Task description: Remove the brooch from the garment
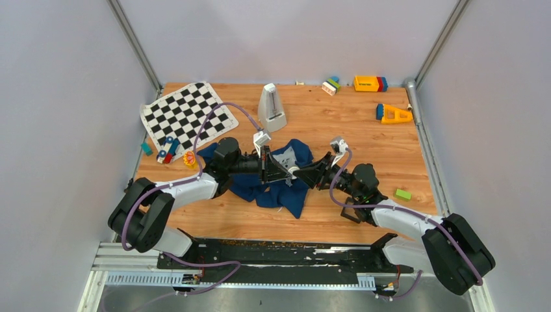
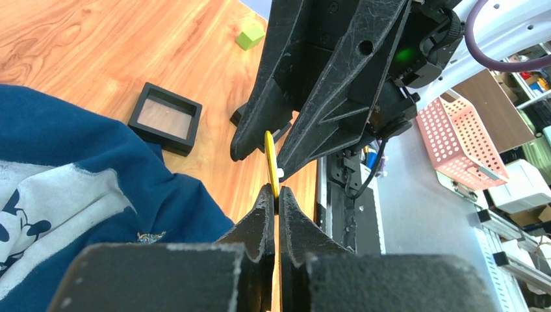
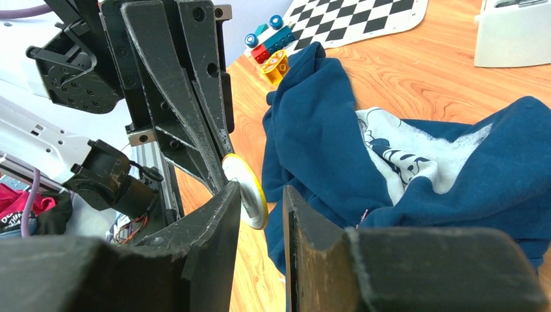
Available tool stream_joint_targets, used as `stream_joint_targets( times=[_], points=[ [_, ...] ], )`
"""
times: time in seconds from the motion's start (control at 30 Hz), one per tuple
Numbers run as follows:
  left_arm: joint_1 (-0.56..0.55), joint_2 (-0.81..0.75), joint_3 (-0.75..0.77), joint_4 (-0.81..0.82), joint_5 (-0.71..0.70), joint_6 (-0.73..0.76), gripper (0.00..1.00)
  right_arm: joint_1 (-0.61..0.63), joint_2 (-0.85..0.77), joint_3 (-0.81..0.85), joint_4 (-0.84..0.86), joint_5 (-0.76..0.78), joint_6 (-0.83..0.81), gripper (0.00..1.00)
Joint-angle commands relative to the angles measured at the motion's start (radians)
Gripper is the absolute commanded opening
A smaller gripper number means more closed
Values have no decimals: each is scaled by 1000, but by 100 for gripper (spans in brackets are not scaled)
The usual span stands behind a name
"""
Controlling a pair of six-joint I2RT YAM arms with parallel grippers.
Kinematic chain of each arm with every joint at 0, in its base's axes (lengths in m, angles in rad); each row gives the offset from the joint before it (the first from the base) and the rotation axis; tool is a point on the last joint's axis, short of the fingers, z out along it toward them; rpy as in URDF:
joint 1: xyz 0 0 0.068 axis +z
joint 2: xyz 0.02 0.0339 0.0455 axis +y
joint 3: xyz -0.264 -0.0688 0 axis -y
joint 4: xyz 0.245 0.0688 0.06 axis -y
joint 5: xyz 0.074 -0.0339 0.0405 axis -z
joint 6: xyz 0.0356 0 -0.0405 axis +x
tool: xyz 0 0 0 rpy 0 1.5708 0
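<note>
The brooch (image 2: 270,156), a thin round disc with a yellow rim and a white back (image 3: 250,195), hangs above the table, off the cloth. My left gripper (image 2: 275,192) is shut on its edge. My right gripper (image 3: 261,188) straddles the disc from the other side. Its jaws stand apart: one finger lies against the white back and the other is clear of it. Both grippers meet tip to tip over the right part of the garment (image 1: 286,195). The garment is a crumpled navy T-shirt (image 3: 325,130) with a grey-white Mickey print (image 3: 403,149).
A black square frame (image 2: 164,117) lies on the wood beside the shirt, with a green block (image 1: 403,194) farther right. A chequered cloth (image 1: 187,116), toy bricks (image 1: 167,151) and a yellow-red toy (image 1: 189,158) lie at the left. A white metronome-like object (image 1: 271,107) stands behind the shirt.
</note>
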Motion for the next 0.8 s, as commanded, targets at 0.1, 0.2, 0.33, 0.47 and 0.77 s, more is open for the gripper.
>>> stream_joint_targets(
  times=[0.1,0.2,0.33,0.47,0.77],
  points=[
    [-14,-2,24,25,90,-17,0,-15,-19,-12,42,143,-3,30],
    [-15,1,25,20,78,-16,0,-15,-17,-12,43,135,-6,31],
    [-13,0,32,-28,43,8,0,-15,-31,-10,32,88,-29,36],
    [-12,-9,55,-159,-29,81,0,-15,-57,-13,6,65,-56,45],
    [-24,78,142,-387,-127,195,0,-15,-115,12,-172,319,-23,58]
  ],
)
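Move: The round white brooch with the yellow rim is already pinched by its edge in my left fingers, its middle about 2 cm to the right of that hand. From my right hand it lies just 1 cm ahead and 1 cm left, level. Some 13 cm below my left hand are the garment's glittery patch, 4 cm ahead and level sideways, and its grey print, 11 cm ahead and 1 cm left. The farther black frame is 5 cm ahead, 13 cm right and 15 cm below. After barely stirring at first, I open my right fingers from around the brooch and draw that hand away, about 2 cm to the right and a little forward, turning it some 10 degrees clockwise. Meanwhile my left hand keeps its pinch on the brooch and sinks about 3 cm towards the garment, its fingertips dipping slightly. ##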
